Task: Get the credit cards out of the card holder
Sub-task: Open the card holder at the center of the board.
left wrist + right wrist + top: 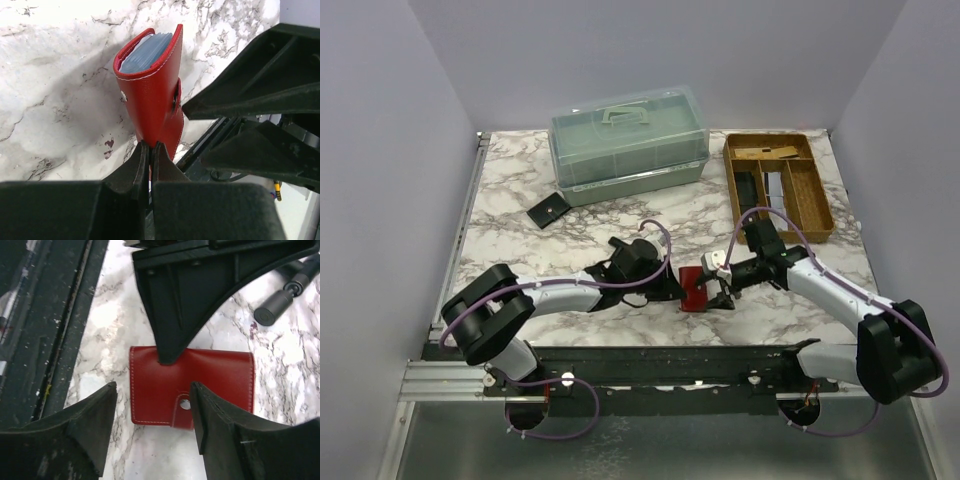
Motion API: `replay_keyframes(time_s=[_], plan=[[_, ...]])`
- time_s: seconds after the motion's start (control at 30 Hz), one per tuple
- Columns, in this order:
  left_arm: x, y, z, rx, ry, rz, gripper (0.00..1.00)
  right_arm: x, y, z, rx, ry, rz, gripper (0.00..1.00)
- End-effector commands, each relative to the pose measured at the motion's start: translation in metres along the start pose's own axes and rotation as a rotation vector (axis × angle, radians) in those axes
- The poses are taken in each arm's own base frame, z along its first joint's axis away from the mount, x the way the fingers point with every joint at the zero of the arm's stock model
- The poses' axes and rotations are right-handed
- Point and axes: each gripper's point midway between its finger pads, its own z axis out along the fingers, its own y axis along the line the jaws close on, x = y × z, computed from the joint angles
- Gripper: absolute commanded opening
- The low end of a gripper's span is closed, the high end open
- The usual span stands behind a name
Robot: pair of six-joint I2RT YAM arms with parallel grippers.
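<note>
A red card holder (694, 290) is held up above the marble table (570, 235) between the two arms. My left gripper (149, 146) is shut on the lower edge of the card holder (155, 95). Pale blue credit cards (145, 52) show inside its open top, packed together. In the right wrist view the card holder (215, 372) faces me with its snap tab (184, 407) fastened. My right gripper (152, 386) is open, its fingers on either side of the tab side, the right finger close beside the snap. From above, the right gripper (720, 290) is just right of the holder.
At the back are a pale green box with a clear lid (628, 145) and a wooden tray (823, 200) holding flat items. A black wallet (548, 211) lies in front of the box. A dark metal rail (670, 365) runs along the near edge.
</note>
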Motion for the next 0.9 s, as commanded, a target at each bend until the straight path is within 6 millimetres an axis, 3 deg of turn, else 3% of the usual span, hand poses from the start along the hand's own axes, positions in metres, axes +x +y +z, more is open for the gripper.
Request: replay_keyframes(time_s=[0.0, 0.5, 0.87], plan=[[-0.007, -0.016, 0.007, 0.049, -0.029, 0.04, 0.0, 0.015, -0.017, -0.001, 0.067, 0.087, -0.052, 0.64], [0.003, -0.013, 0.011, 0.066, -0.017, 0.001, 0.0, 0.045, -0.017, 0.011, 0.081, 0.209, -0.056, 0.47], [0.005, -0.006, 0.012, 0.051, -0.033, -0.035, 0.0, 0.052, -0.009, 0.014, 0.051, 0.238, -0.082, 0.2]])
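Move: The strap of the red card holder is about 3 cm ahead of the right hand, 1 cm to its left and 2 cm below its half-open fingers. From the left hand, which already pinches the holder's left edge, the strap is about 4 cm to the right, 1 cm ahead and 1 cm lower. The black tool lies roughly 9 cm ahead and 15 cm left of the right hand; the wooden tray's middle is some 22 cm ahead and 16 cm to its right, both about 7 cm below. The card holder's snap strap is what the right hand goes for: it sinks about 4 cm while easing some 2.5 cm forward, tips its fingers about 10 degrees further down, and narrows their wide gap around the tab until the tips come against it. The left hand keeps its pinch on the holder's left edge, lowering it about 2 cm and drawing it slightly back. ##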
